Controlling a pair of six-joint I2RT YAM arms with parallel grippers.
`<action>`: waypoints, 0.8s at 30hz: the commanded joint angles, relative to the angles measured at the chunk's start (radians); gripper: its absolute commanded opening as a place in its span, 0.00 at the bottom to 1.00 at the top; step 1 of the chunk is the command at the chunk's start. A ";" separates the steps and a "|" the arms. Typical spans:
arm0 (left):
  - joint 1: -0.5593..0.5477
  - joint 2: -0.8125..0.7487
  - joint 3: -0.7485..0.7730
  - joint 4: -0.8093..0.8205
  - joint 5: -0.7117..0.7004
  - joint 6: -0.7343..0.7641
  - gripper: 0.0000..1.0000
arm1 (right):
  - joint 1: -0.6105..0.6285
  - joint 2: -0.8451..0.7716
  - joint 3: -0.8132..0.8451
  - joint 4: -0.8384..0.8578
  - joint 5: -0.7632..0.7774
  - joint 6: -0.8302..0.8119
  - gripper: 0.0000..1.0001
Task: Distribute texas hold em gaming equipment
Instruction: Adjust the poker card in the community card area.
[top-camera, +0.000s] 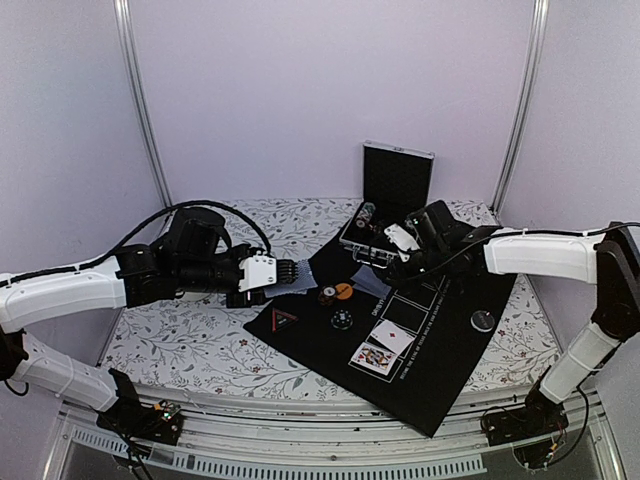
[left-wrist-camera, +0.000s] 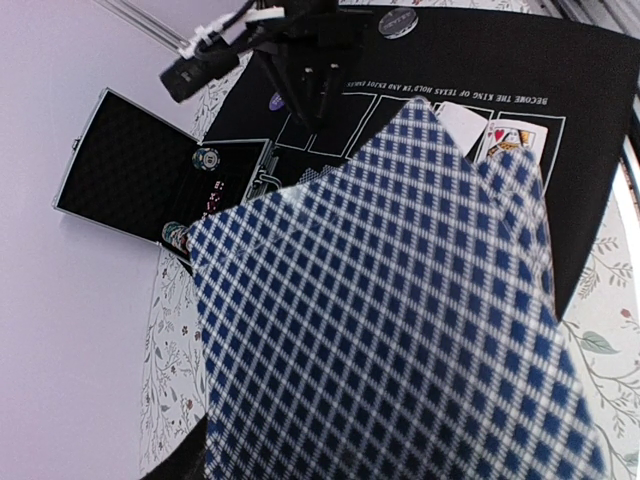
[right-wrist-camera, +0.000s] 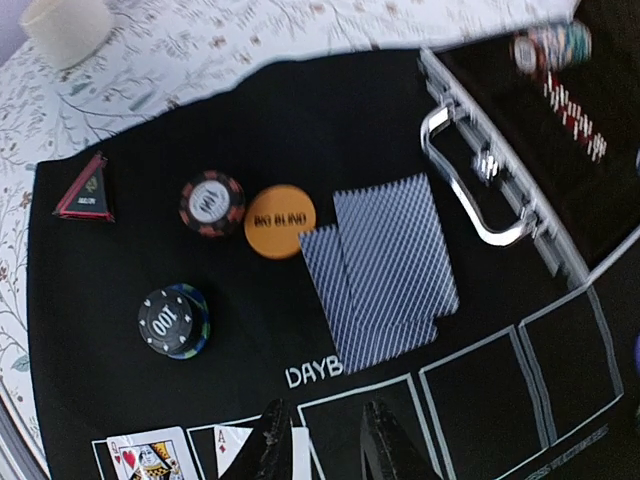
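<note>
My left gripper (top-camera: 284, 272) is part open around a fanned stack of playing cards (left-wrist-camera: 400, 300) with blue-checked backs, held above the black mat's (top-camera: 440, 370) left corner; the fan hides its fingers in the left wrist view. Two face-down cards (right-wrist-camera: 385, 275) lie overlapping on the mat beside an orange "big blind" disc (right-wrist-camera: 280, 221) and a striped chip (right-wrist-camera: 211, 202). A black chip stack (right-wrist-camera: 173, 320) sits nearer. A queen (right-wrist-camera: 148, 460) and an ace (right-wrist-camera: 232, 445) lie face up. My right gripper (right-wrist-camera: 325, 450) hovers open over the ace and an outlined card box, holding nothing.
An open metal case (top-camera: 397, 180) with chip stacks (right-wrist-camera: 550, 45) stands at the mat's far edge, its handle (right-wrist-camera: 480, 190) close to the face-down cards. A red triangular marker (right-wrist-camera: 88, 190) and a dark round disc (top-camera: 484, 320) lie on the mat. A cream cup (right-wrist-camera: 68, 28) stands on the floral cloth.
</note>
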 joint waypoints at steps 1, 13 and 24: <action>-0.013 -0.021 -0.006 0.007 0.012 0.003 0.48 | 0.003 0.077 -0.013 -0.121 0.064 0.307 0.23; -0.012 -0.015 -0.007 0.007 0.015 0.003 0.48 | 0.008 0.254 -0.009 -0.174 0.090 0.354 0.02; -0.012 -0.016 -0.007 0.006 0.014 0.003 0.48 | 0.078 0.326 0.053 -0.210 0.081 0.304 0.02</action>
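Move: Back from the right hand by about 7 cm, 1 cm to its right and some 13 cm below lies the ace card. The face card is about 13 cm back and 3 cm left; the face-down cards are roughly 8 cm ahead and 3 cm left, and the black chip stack about 3 cm back and 11 cm left, all on the mat. From the left hand the ace is roughly 27 cm to the right, about level fore and aft, 20 cm below. Sinking about 12.5 cm towards the mat, the right hand eases back and to the right, then slides some 1.5 cm left at the bottom, ending beside the ace's far edge over the empty third outline. Its fingers close fully on the way, and the wrist tips down and turns clockwise by about 20 degrees each. ##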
